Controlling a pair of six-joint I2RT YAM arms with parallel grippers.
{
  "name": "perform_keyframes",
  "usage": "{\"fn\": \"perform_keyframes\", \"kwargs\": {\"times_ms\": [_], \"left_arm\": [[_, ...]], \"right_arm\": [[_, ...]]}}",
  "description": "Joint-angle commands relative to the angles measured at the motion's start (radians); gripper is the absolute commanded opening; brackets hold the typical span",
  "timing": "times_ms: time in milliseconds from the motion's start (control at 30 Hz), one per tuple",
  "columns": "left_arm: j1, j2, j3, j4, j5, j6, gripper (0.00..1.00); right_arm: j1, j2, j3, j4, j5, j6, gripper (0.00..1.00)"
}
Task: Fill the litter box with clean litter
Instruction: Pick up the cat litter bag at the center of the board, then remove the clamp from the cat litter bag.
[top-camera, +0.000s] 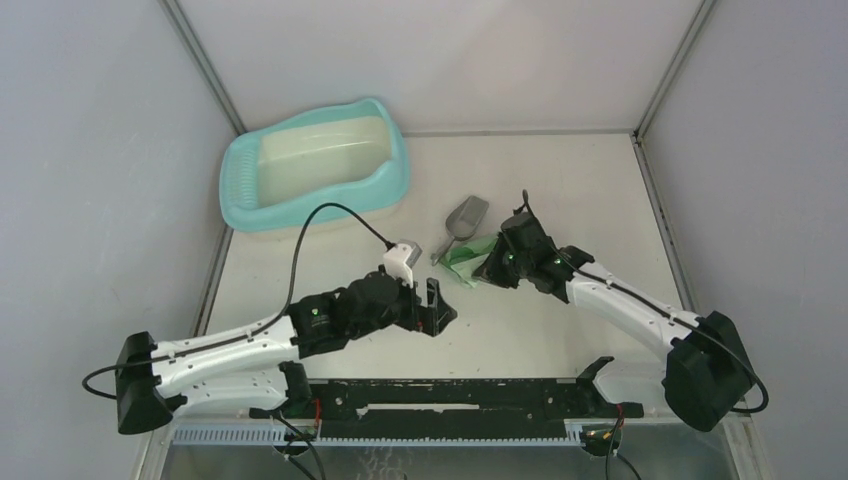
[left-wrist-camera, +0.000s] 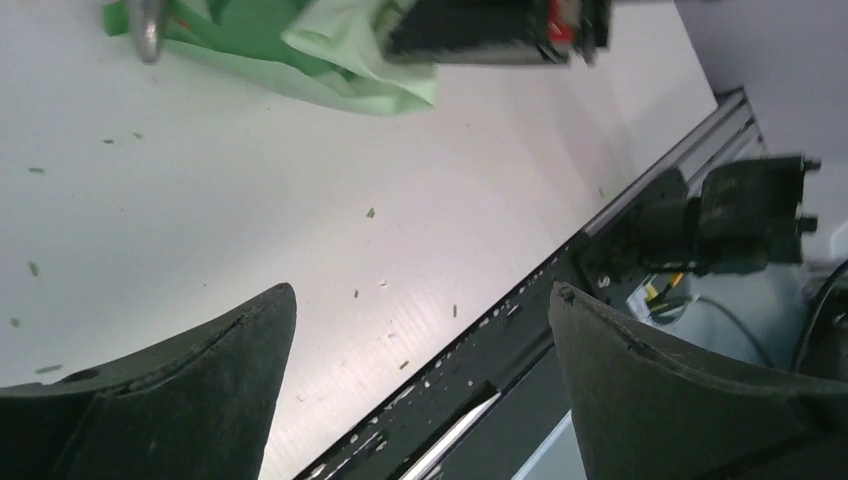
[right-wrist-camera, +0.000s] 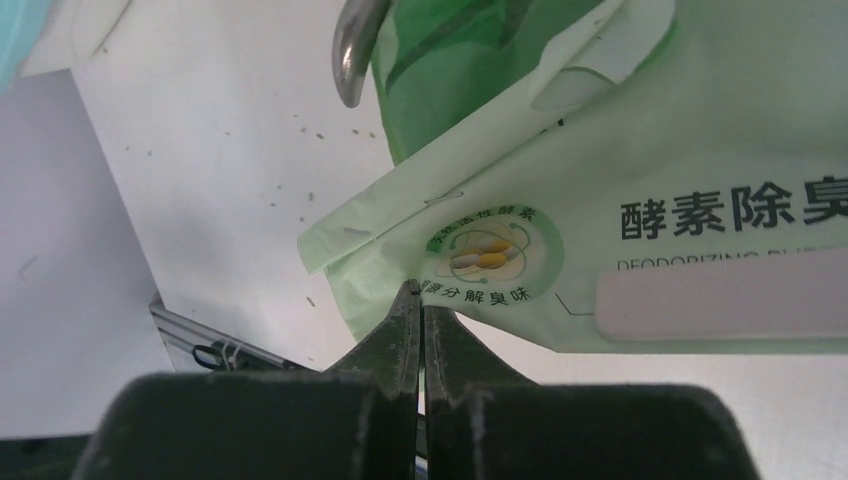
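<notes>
The light turquoise litter box (top-camera: 240, 185) stands at the back left, its inside pale cream. A green printed bag (top-camera: 465, 262) lies near the table's middle, and the litter in it is hidden. A few stray granules of litter (left-wrist-camera: 370, 212) dot the table. My right gripper (right-wrist-camera: 420, 290) is shut, its tips pinching the bag's (right-wrist-camera: 640, 150) lower edge. In the top view, the right gripper (top-camera: 485, 272) sits just right of the bag. My left gripper (top-camera: 443, 303) hangs open and empty, a short way left of the bag, and the left wrist view shows bare table between its fingers (left-wrist-camera: 230, 370).
A grey metal scoop (top-camera: 465, 218) rests against the bag's far side, its handle (right-wrist-camera: 355, 50) showing in the right wrist view. A black rail (top-camera: 450, 395) runs along the near edge. Grey walls close in the table on three sides.
</notes>
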Motion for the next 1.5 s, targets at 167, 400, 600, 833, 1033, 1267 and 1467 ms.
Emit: {"fn": "perform_keyframes", "kwargs": {"times_ms": [167, 400, 600, 833, 1033, 1267, 1467], "left_arm": [[-0.169, -0.002, -0.015, 0.100, -0.314, 0.306, 1.00], [-0.303, 0.250, 0.090, 0.111, -0.614, 0.535, 1.00], [-0.383, 0.452, 0.190, 0.148, -0.783, 0.682, 0.99], [-0.396, 0.477, 0.151, 0.309, -0.786, 0.728, 0.98], [-0.390, 0.520, 0.147, 0.405, -0.747, 0.795, 0.96], [-0.342, 0.563, 0.135, 0.442, -0.643, 0.751, 0.59], [-0.290, 0.527, 0.100, 0.442, -0.541, 0.700, 0.00]], "right_arm": [[0.028, 0.018, 0.142, 0.057, -0.134, -0.003, 0.00], [0.019, -0.030, 0.142, -0.026, -0.204, -0.059, 0.00], [-0.019, -0.046, 0.142, -0.066, -0.288, -0.099, 0.00], [-0.023, -0.038, 0.142, -0.081, -0.354, -0.134, 0.00], [-0.005, -0.026, 0.142, -0.065, -0.396, -0.144, 0.00], [0.007, -0.029, 0.149, -0.060, -0.432, -0.150, 0.00], [-0.008, -0.037, 0.178, -0.096, -0.431, -0.167, 0.11]]}}
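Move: The cat litter bag's top corner is already pinched in my right fingers, roughly 8 cm ahead, 8 cm to the right and 7 cm below my open left hand. The bag's middle is about 12 cm ahead, 8 cm right and 12 cm below the left hand; from my right hand it is some 4 cm ahead, level sideways, 5 cm down. The scoop lies around 18 cm ahead of the left hand, 3 cm right and 16 cm below. Keeping its pinch, my right hand eases a little left and up, then draws the bag's corner back about 5 cm while turning counter-clockwise. My open left hand rolls over by some 55 degrees, sinks and reaches right, roughly 6 cm, then noses forward and shuts, pinching the bag film right beside the right fingertips. ##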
